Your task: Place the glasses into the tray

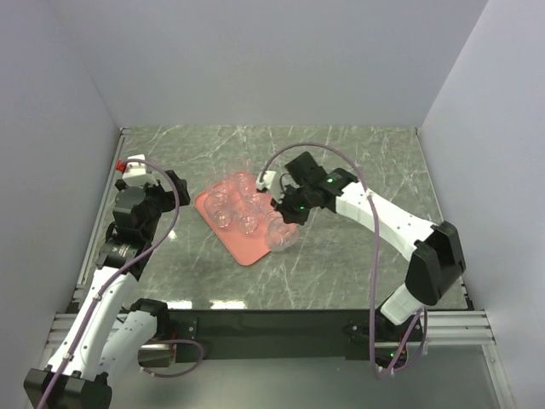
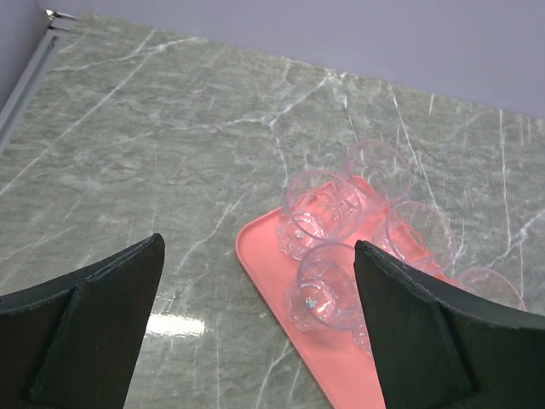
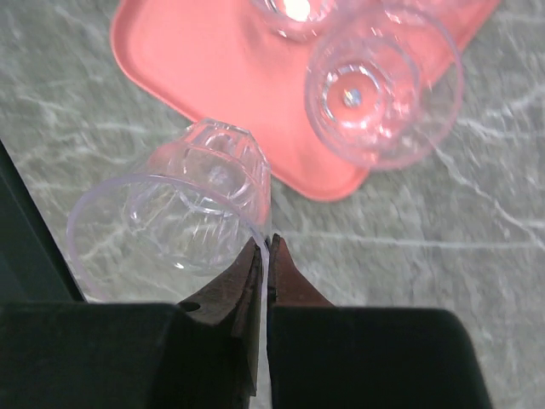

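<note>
The salmon-pink tray lies mid-table and holds several clear glasses. My right gripper is shut on the rim of one more clear glass, at the tray's near right edge. In the right wrist view the fingers pinch the rim of that tilted glass, beside the tray's corner; another glass stands on the tray. My left gripper is open and empty, left of the tray. In the left wrist view its gripper faces the tray and glasses.
The marble table is walled by grey panels on three sides. A red and white fitting sits at the far left edge. A black rail runs along the near edge between the arm bases.
</note>
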`<state>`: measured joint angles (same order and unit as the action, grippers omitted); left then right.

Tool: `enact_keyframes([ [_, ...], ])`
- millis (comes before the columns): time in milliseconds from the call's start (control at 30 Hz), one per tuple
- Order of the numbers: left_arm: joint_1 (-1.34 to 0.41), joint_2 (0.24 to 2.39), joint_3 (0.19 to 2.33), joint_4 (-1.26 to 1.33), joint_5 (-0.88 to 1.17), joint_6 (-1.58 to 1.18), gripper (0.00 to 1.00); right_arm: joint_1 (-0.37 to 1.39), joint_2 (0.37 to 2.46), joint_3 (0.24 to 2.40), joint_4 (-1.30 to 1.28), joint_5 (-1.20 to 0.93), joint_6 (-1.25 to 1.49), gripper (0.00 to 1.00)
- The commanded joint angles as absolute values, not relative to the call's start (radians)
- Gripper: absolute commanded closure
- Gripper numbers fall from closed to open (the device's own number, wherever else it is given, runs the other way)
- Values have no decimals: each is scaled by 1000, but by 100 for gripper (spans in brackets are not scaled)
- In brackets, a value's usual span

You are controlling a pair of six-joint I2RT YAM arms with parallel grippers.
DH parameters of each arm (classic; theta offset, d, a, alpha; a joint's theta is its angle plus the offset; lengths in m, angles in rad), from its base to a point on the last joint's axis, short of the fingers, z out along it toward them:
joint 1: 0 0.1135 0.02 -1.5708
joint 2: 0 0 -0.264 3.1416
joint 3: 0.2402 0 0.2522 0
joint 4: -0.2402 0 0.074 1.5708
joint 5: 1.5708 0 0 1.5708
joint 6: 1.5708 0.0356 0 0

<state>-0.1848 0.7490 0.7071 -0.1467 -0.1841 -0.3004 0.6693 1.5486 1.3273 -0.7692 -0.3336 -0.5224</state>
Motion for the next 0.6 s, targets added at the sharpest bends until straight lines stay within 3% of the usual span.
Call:
enact_keyframes([
  [0,-187,713,703,-109,-239,-290,1,727,1592,1413,-726,-272,-468,100],
  [567,-187,667,696,-106,-311,-302,1,879,1839,1617,-742,-130,-388,100],
])
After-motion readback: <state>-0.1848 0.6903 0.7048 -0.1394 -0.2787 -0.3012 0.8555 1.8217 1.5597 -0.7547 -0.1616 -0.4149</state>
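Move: Out to the right hand's left, some 12 cm over and 3 cm back, lies the free near end of the tray, about 15 cm below. The closest standing glass, in the tray's right corner, is about 4 cm ahead and 6 cm left; another stands about 3 cm ahead and 13 cm left, both with their middles 10 cm lower. From the left hand, that free end lies roughly 23 cm right, 6 cm back and 25 cm down. Carrying the hanging glass with its rim still pinched between closed fingers, the right hand travels left about 8 cm towards the tray's free near end, passing on the near side of the corner glass and sinking some 2.5 cm, the fingers tipping slightly more downward. The empty left hand drifts a couple of centimetres up and left, fingers still open. ##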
